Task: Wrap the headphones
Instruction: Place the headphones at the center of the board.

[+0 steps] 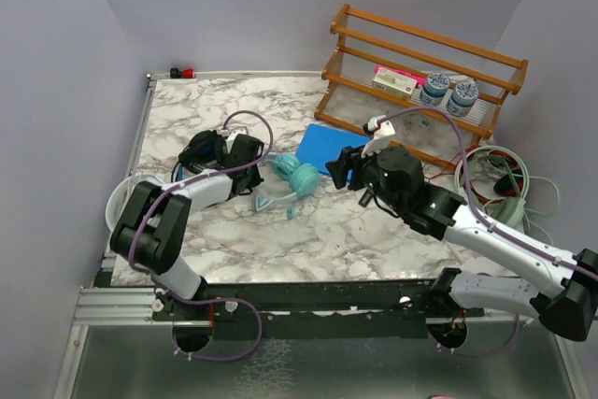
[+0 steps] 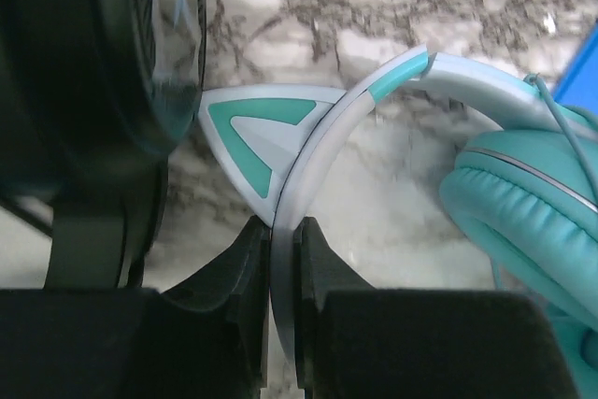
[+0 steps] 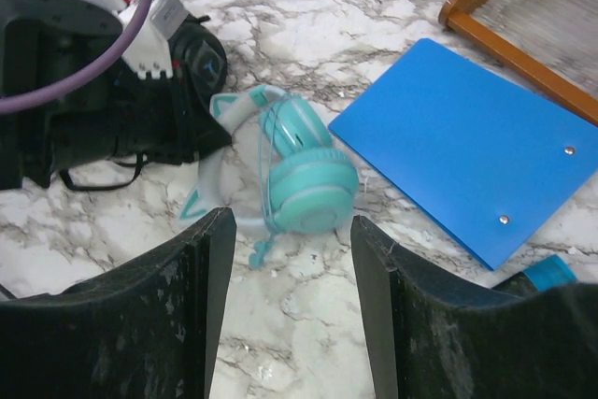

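Note:
The teal cat-ear headphones [image 1: 299,177] lie mid-table, ear cups [image 3: 306,184] stacked, with a thin teal cable [image 3: 265,161] looped over them. My left gripper [image 2: 280,231] is shut on their white headband [image 2: 322,137], just beside a cat ear [image 2: 248,133]. It shows in the top view [image 1: 254,173] too. The black headphones [image 1: 201,151] with blue accents [image 3: 201,58] lie right beside that gripper on its left. My right gripper [image 3: 291,221] hangs open above the marble, just short of the teal cups, holding nothing [image 1: 346,167]. A white rounded thing [image 1: 117,201] peeks out behind my left arm.
A blue folder [image 1: 327,147] lies right of the teal headphones, under my right gripper. Behind it, a wooden rack [image 1: 420,72] holds two tubs [image 1: 434,89] and a box [image 1: 392,79]. Coiled cables [image 1: 495,179] lie at the right edge. A red item [image 1: 182,73] sits at the back left.

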`<state>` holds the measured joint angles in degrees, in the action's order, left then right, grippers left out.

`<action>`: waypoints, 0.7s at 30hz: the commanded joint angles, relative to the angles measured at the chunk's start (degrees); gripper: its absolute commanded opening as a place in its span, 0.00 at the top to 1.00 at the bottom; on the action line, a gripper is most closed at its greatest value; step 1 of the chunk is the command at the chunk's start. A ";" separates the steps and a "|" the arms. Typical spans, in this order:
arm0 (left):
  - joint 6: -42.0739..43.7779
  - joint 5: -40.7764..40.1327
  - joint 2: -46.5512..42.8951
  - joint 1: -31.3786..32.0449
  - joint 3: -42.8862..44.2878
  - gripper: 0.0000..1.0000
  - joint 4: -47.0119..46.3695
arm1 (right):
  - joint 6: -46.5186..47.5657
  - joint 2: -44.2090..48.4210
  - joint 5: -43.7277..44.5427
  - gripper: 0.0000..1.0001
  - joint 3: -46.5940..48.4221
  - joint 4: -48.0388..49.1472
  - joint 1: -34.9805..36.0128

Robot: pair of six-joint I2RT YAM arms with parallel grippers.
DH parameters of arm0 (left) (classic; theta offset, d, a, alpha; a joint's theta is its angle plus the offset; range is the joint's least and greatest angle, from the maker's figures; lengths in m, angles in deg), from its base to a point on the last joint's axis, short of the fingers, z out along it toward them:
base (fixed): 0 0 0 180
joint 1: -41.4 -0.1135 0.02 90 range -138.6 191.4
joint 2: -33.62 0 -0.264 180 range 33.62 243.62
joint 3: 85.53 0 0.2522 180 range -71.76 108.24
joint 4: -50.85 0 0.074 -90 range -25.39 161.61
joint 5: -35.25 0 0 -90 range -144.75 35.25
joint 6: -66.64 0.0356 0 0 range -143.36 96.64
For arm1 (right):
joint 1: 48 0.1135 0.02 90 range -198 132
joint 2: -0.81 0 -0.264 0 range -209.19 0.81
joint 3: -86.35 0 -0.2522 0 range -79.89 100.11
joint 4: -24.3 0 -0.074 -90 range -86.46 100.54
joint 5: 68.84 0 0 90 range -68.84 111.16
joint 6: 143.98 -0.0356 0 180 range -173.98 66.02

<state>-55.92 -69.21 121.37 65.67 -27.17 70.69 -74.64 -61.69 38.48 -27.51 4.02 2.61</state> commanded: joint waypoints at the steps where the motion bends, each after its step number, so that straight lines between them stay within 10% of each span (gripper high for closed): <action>1: 0.21 -3.01 8.04 -3.27 6.76 1.00 -11.63 | 2.59 4.90 -0.12 0.38 -3.38 -0.07 -0.10; 7: 2.83 -4.98 18.10 -4.80 21.78 0.92 -8.01 | 4.04 6.93 -0.07 0.29 -4.55 0.22 -0.22; 13: 1.39 -3.22 12.21 -4.72 21.90 0.29 -3.29 | 3.85 5.42 0.55 0.13 -5.93 0.87 -3.25; 21: -0.96 5.91 -1.02 -3.70 11.60 0.01 0.49 | 3.44 2.51 0.72 0.09 -5.52 3.36 -11.35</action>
<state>-54.74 -69.30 127.68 61.15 -9.35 68.27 -71.49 -59.02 38.37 -32.38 4.54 -5.37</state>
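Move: Gripped between the left fingers is the headband, the headphones' middle about 8 cm to the right. Clear marble beside the blue panel, where they go, is some 12 cm ahead, 8 cm right and 4 cm below; the panel's middle lies 10 cm ahead, 23 cm right. The black headphones sit 4 cm ahead and 13 cm left. From the right hand the teal headphones are about 7 cm ahead, 13 cm left and well below. Taking the gripped headband almost straight forward about 12 cm, low over the table and dipping slightly, the left hand brings the headphones up beside the blue panel, opens wide to let go, then rises some 8 cm while easing back slightly and tilting its fingers up. The empty right hand opens wider and draws off about 5 cm, mostly rightward. ##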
